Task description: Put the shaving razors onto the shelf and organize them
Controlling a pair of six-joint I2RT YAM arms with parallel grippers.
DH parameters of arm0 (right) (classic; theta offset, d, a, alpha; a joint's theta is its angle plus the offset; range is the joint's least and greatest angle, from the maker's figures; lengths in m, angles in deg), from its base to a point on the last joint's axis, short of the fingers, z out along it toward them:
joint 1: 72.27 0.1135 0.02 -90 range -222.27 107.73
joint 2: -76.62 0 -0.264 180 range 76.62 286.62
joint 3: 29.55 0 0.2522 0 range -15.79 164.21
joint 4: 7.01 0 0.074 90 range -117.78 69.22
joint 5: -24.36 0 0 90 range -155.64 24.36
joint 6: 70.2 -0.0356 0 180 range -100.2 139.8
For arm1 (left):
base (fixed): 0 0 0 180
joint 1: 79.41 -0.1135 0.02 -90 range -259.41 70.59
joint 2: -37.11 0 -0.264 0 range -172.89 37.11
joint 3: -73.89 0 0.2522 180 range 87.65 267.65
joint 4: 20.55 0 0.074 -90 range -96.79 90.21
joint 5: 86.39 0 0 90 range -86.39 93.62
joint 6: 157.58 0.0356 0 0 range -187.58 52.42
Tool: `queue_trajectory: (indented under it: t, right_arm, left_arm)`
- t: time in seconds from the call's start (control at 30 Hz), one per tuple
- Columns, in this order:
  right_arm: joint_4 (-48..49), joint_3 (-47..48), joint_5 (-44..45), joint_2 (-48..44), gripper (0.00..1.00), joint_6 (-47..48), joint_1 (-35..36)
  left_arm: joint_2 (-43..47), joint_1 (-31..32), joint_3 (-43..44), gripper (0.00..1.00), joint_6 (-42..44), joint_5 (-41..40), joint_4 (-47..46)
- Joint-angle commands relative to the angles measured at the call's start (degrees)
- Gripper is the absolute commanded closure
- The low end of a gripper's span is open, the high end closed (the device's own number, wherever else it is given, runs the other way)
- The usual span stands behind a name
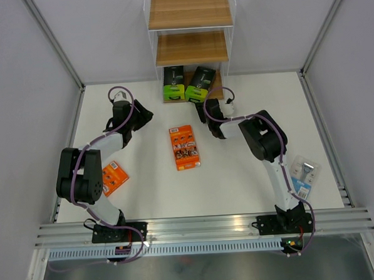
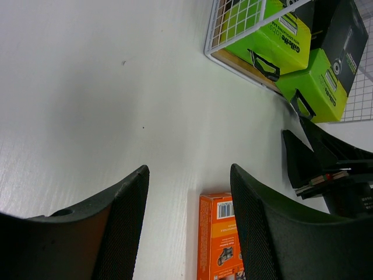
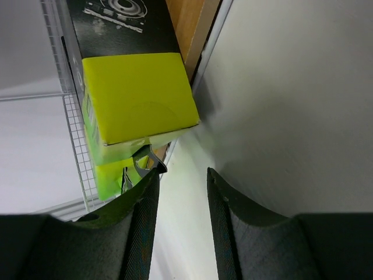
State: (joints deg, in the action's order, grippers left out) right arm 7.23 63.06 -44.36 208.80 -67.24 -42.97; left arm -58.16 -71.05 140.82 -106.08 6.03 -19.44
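Observation:
The shelf [image 1: 191,49] stands at the table's far edge. On its bottom board lie two green-and-black razor packs [image 1: 174,83] [image 1: 200,84], side by side. My right gripper [image 1: 209,117] hovers open just in front of the right-hand green pack [image 3: 137,96], its left fingertip [image 3: 152,175] at the pack's hang tab and nothing between the fingers. An orange razor pack [image 1: 184,147] lies flat mid-table. My left gripper [image 1: 145,115] is open, left of centre, with the orange pack [image 2: 220,239] ahead of its fingers and apart from them.
A second orange pack [image 1: 115,177] lies near the left arm's elbow, partly covered by it. A light blue blister pack [image 1: 303,174] rests beside the right arm's lower link. The two upper shelf boards [image 1: 189,11] are bare. Grey walls enclose the table.

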Motion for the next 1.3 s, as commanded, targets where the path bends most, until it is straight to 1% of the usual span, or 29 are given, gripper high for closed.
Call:
queue_trajectory:
  t: [0.0, 0.27, 0.43, 0.47, 0.53, 0.57, 0.6, 0.9, 0.93, 0.97, 1.07, 1.27]
  right_arm:
    - [1.17, 1.04, 0.43, -0.87, 0.55, -0.32, 0.23]
    - [-0.15, 4.91, 2.63, 0.27, 0.53, 1.35, 0.23]
    - [-0.67, 7.54, 3.77, 2.2, 0.56, 1.79, -0.29]
    - [-0.85, 8.33, 4.03, 2.55, 0.59, 1.79, -0.3]
    - [-1.03, 8.86, 3.69, 3.43, 0.63, 1.79, -0.65]
    - [-0.94, 8.95, 3.51, 3.61, 0.68, 1.79, -0.73]
    - [-0.94, 8.87, 3.51, 3.61, 0.7, 1.79, -0.91]
    - [-0.68, 6.41, 2.81, 2.56, 0.82, 1.7, -1.0]
    - [-0.68, 5.8, 2.8, 2.38, 0.85, 1.62, -0.91]
    - [-0.59, 5.44, 2.72, 2.29, 0.91, 1.44, -1.0]
    - [0.29, 3.77, 2.8, 1.68, 1.0, 0.83, -1.0]
    - [0.38, 1.4, 2.8, -0.6, 1.0, 2.49, -1.96]
  left_arm:
    - [-0.1, -0.27, 0.1, 0.37, 0.97, 1.45, -2.91]
    - [0.25, -0.36, 0.27, 0.37, 1.59, 0.92, -2.56]
    - [-0.27, -0.63, 0.27, 0.37, 1.59, 0.93, -2.56]
    - [-0.36, -0.71, 0.27, 0.37, 1.59, 1.01, -2.65]
    - [-0.36, -0.8, 0.27, 0.37, 1.67, 1.1, -2.65]
    - [-0.27, -0.89, 0.27, 0.37, 1.76, 1.19, -2.74]
    - [-0.27, -0.89, 0.27, 0.37, 1.68, 1.19, -2.82]
    - [-0.27, -0.98, 0.53, 0.37, 1.59, 1.72, -2.83]
    - [-0.27, -0.98, 0.53, 0.37, 1.59, 1.63, -2.82]
    - [-0.19, -0.98, 0.45, 0.37, 1.5, 1.71, -2.65]
    - [0.16, -0.98, 0.36, 0.37, 1.59, 1.72, -2.56]
    - [0.69, -0.98, 0.27, 0.37, 1.41, 1.63, -2.3]
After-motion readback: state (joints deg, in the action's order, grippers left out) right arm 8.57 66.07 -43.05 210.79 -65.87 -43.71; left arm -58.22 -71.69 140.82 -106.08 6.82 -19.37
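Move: The right-hand razor box on the bottom shelf has its middle about 9 cm ahead of the low right hand, roughly level sideways and 1 cm higher. Its neighbour, the left razor box, stands some 9 cm ahead and 9 cm to the left; the orange box lies about 16 cm back and 6 cm to the left. From the left hand the right-hand box lies 12 cm ahead, 17 cm to the right and some 5 cm lower. Right hand lifts and reaches forward about 3 cm at the right box's front, shuts, then dips 3 cm. ##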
